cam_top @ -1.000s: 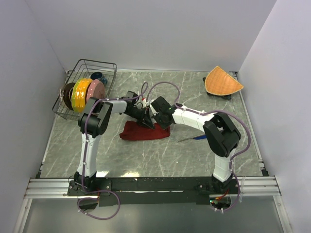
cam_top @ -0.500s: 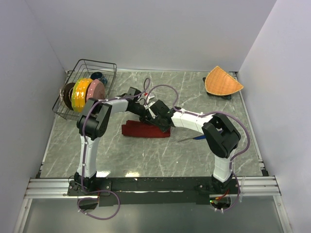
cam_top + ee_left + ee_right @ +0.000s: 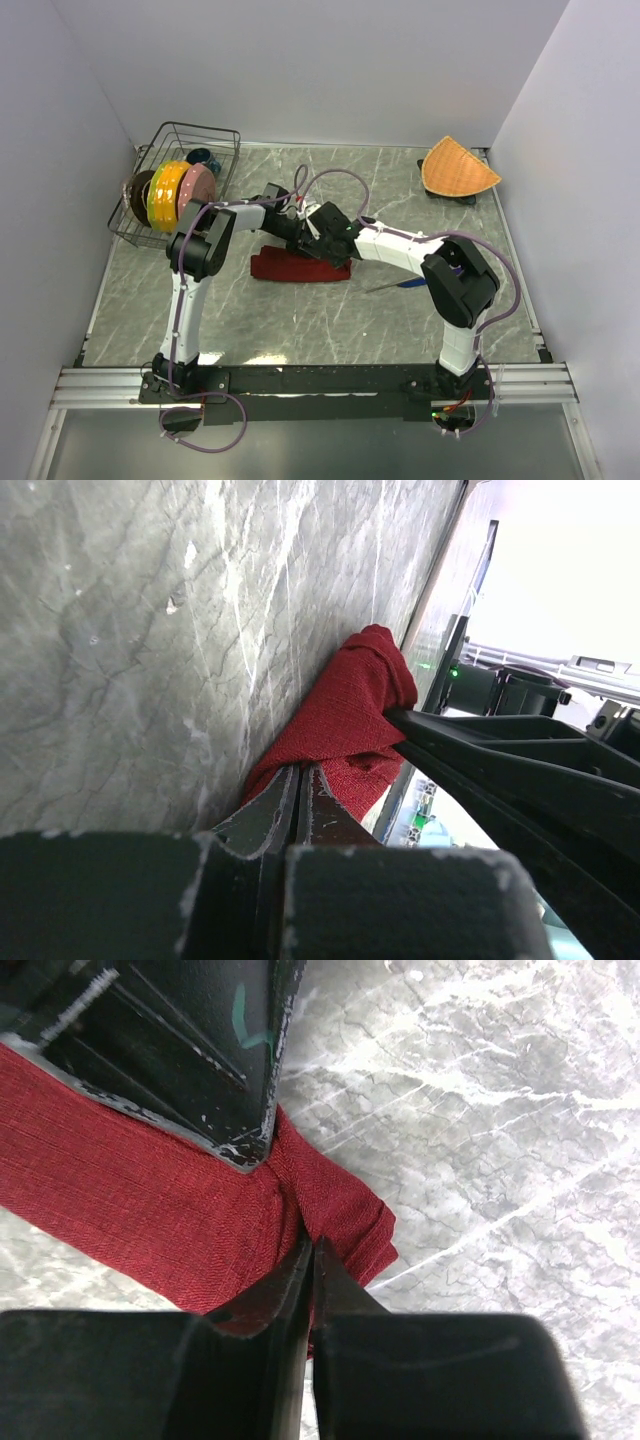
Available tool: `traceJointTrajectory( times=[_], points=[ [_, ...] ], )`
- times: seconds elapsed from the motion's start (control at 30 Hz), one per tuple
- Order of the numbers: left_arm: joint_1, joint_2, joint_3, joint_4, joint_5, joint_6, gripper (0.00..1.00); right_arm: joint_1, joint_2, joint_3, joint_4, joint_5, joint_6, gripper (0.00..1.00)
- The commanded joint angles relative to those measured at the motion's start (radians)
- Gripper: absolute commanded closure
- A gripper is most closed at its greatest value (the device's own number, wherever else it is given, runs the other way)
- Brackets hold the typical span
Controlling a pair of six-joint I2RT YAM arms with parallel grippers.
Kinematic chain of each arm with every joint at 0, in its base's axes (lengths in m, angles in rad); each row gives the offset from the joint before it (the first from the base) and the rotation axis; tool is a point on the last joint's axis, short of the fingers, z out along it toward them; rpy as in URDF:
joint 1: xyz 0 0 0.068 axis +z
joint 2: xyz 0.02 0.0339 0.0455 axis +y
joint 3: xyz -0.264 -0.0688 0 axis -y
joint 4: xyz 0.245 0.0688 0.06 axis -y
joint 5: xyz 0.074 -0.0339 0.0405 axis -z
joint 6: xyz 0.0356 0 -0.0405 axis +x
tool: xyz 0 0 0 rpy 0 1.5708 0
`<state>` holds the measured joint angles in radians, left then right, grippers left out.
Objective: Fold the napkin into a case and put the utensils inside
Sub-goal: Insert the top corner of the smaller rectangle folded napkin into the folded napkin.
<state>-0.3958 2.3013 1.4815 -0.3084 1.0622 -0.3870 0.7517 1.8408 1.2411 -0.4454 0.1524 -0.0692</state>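
Note:
The dark red napkin (image 3: 290,268) lies as a flat folded band mid-table. My left gripper (image 3: 310,245) and right gripper (image 3: 332,256) meet over its far right edge. In the left wrist view the left gripper (image 3: 300,772) is shut, pinching the napkin (image 3: 340,720) at its tips. In the right wrist view the right gripper (image 3: 313,1245) stands closed to a hairline on a crease near the napkin (image 3: 130,1210) corner. The blue-purple knife (image 3: 408,284) and a thin silver fork (image 3: 382,289) lie to the right of the cloth.
A wire rack (image 3: 225,135) holding coloured plates (image 3: 168,192) stands at the back left. An orange woven fan-shaped mat (image 3: 458,168) sits at the back right. White walls close three sides and a metal rail (image 3: 320,380) runs along the near edge.
The napkin was already lying flat and has barely changed. The cloth is still a flat band, with both grippers at about the same height over the table.

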Motion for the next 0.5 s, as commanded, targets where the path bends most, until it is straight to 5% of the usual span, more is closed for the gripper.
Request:
traceJointTrajectory(
  times=[0.0,0.47],
  points=[
    [0.008,0.05,-0.003,-0.035,-0.131,0.054,0.99,-0.035,-0.071,0.064,-0.021,-0.066,0.052,0.86],
    [0.008,0.052,0.011,-0.064,-0.137,0.089,0.99,-0.084,-0.02,0.13,-0.062,-0.217,0.127,0.62]
  ],
)
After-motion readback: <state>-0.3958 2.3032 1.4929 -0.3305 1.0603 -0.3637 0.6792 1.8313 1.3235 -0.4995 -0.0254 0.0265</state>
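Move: The napkin's tucked right-end corner is at my right fingertips, about 1 cm to the right, 1 cm ahead and 2 cm below; the middle of the folded napkin is some 8 cm to the left of that hand, 1 cm nearer me and 3 cm lower. The fork lies about 11 cm to its right and 5 cm back. From my left hand, the corner is some 6 cm to the right, level in reach and height. I let go of the napkin's right end: my right fingers, barely parted, spread to about a third of their opening as I lift that hand roughly 2.5 cm, drifting about 1 cm left, with the fingertips tipping some 10 degrees towards my left. My left hand stays put, its shut fingers still wedged between the folded layers. ##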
